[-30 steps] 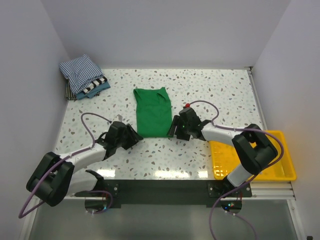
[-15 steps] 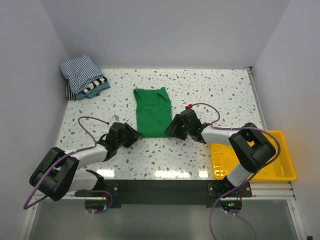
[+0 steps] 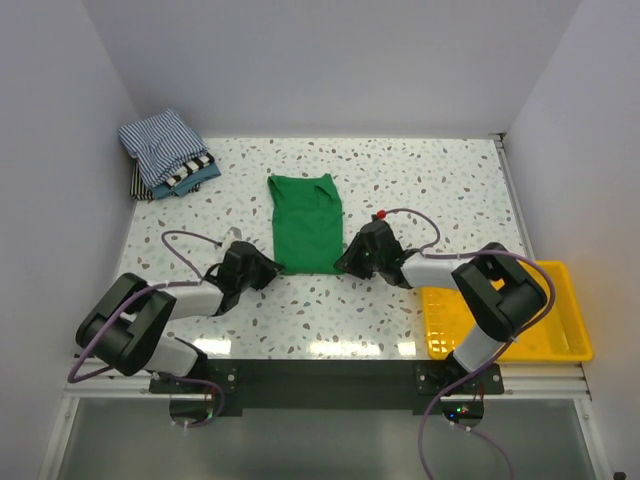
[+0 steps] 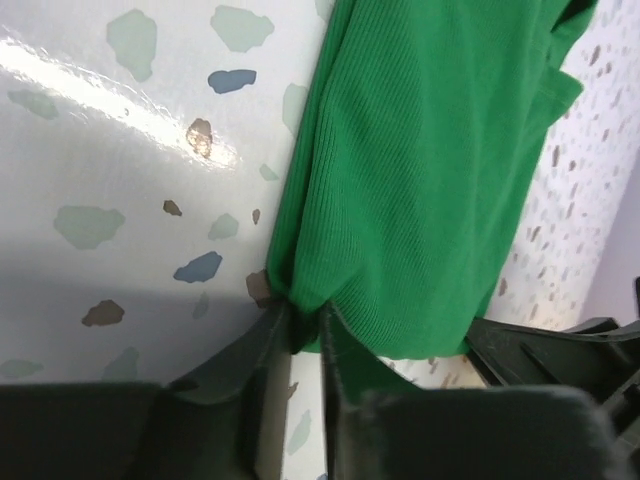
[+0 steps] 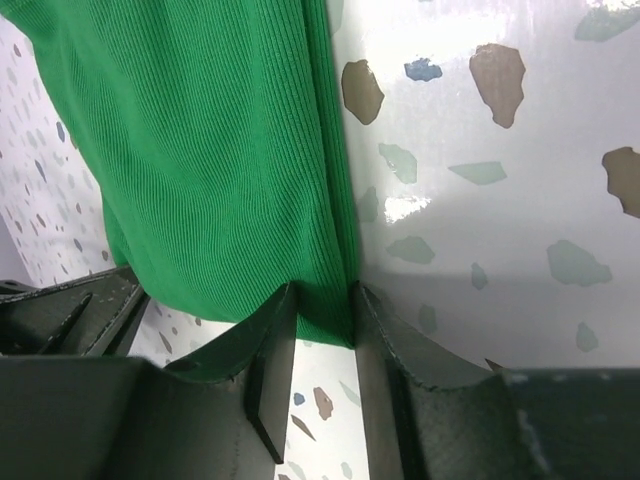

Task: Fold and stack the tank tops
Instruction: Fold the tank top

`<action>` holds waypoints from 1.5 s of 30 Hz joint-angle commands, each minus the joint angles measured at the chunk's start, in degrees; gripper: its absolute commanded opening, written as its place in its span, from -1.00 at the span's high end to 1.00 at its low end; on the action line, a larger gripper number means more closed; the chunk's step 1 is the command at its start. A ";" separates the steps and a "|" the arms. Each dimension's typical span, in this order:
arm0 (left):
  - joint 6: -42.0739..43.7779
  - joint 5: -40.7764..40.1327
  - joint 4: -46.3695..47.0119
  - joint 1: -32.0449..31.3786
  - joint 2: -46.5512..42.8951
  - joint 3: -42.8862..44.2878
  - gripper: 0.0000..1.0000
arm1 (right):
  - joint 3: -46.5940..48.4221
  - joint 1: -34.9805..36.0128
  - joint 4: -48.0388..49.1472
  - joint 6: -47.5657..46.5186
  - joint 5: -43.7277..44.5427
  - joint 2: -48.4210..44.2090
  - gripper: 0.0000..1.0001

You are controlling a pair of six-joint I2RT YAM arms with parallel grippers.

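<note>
The plain green tank top [image 3: 305,225] lies flat in the middle of the table, folded into a narrow strip with its neck toward the back. My left gripper [image 3: 276,268] is at its near left corner. In the left wrist view the green tank top [image 4: 430,180] has its hem corner bunched between the jaws of the left gripper [image 4: 305,335], which is shut on it. My right gripper [image 3: 346,262] is at the near right corner. In the right wrist view the edge of the green tank top [image 5: 200,130] fills the narrow gap of the right gripper [image 5: 322,312], also shut on it.
Folded tank tops are stacked at the back left: the thin blue-and-white striped one [image 3: 160,143] on top, with a black-and-white striped one [image 3: 186,178] and a teal one [image 3: 207,175] under it. A yellow tray [image 3: 572,345] sits at the near right edge, beside the right arm.
Both grippers have moved in to the near corners of the green tank top, dropped low, and closed on its hem. The cloth itself has barely shifted.
</note>
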 commanded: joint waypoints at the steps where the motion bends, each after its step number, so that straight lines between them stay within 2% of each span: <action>1: 2.60 -1.46 -3.51 -0.27 2.74 1.45 0.67 | -0.37 0.07 -4.60 -1.93 1.42 2.34 0.42; 3: 3.83 -0.93 -4.66 -0.36 2.92 1.72 0.80 | 0.50 -0.02 -6.09 -3.24 2.04 2.25 0.58; 4: 4.19 -0.58 -4.92 -0.44 2.75 1.63 0.94 | 0.86 0.07 -6.71 -3.78 2.21 2.08 0.81; 6: 5.16 -0.14 -7.28 -0.62 1.69 1.63 1.00 | 1.47 -0.02 -8.99 -5.61 2.39 1.38 1.00; 9: 5.86 0.56 -11.41 -1.76 -1.73 0.41 1.00 | 0.78 0.16 -11.46 -7.81 2.30 -0.47 1.00; 13: 5.69 1.00 -18.44 -4.74 -9.19 -1.53 1.00 | -2.21 1.74 -16.81 -10.02 3.61 -9.32 1.00; 17: 3.50 1.44 -28.97 -9.31 -20.94 -3.64 1.00 | -5.11 8.22 -24.18 -10.20 7.39 -18.47 1.00; 23: -3.96 -3.47 -44.35 -23.45 -35.20 -1.63 1.00 | -8.36 18.68 -34.29 -5.72 12.75 -33.83 1.00; 24: -4.94 -5.48 -46.04 -27.21 -36.18 0.29 1.00 | -8.37 19.57 -35.45 -4.76 13.28 -35.26 1.00; 28: -7.85 -9.36 -51.85 -32.35 -37.16 6.28 1.00 | -4.95 21.08 -40.99 -4.57 14.52 -40.63 1.00; 32: -6.10 -12.52 -51.95 -32.35 -34.97 12.34 1.00 | 2.25 21.08 -45.64 -6.94 17.77 -39.16 1.00; 35: -2.69 -17.18 -51.60 -30.43 -32.08 18.05 1.00 | 9.46 20.21 -47.14 -10.45 21.02 -33.71 1.00; 37: 0.48 -15.36 -50.02 -24.55 -30.31 21.66 1.00 | 14.91 18.54 -46.80 -13.79 20.77 -29.24 1.00; 39: 5.14 -11.94 -45.72 -18.06 -27.67 23.59 1.00 | 19.73 13.97 -44.87 -17.29 18.22 -26.33 1.00; 43: 10.07 -9.10 -39.65 -10.12 -21.44 28.43 1.00 | 28.70 5.71 -42.40 -22.58 14.00 -17.28 1.00; 45: 11.74 -8.06 -36.32 -6.27 -16.34 31.50 1.00 | 35.10 1.31 -42.23 -24.60 10.06 -9.64 1.00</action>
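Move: The tank top's near left corner lies right at the left fingers, within a centimetre and barely below; its near right corner sits likewise at the right fingers. From the left hand, the tank top's middle lies about 11 cm ahead and 7 cm to the right. The yellow bin's middle is some 35 cm to the right of the right hand and 10 cm back. Both hands pinch the near corners, draw them back about 16 cm, then swing up and forward about 15. ##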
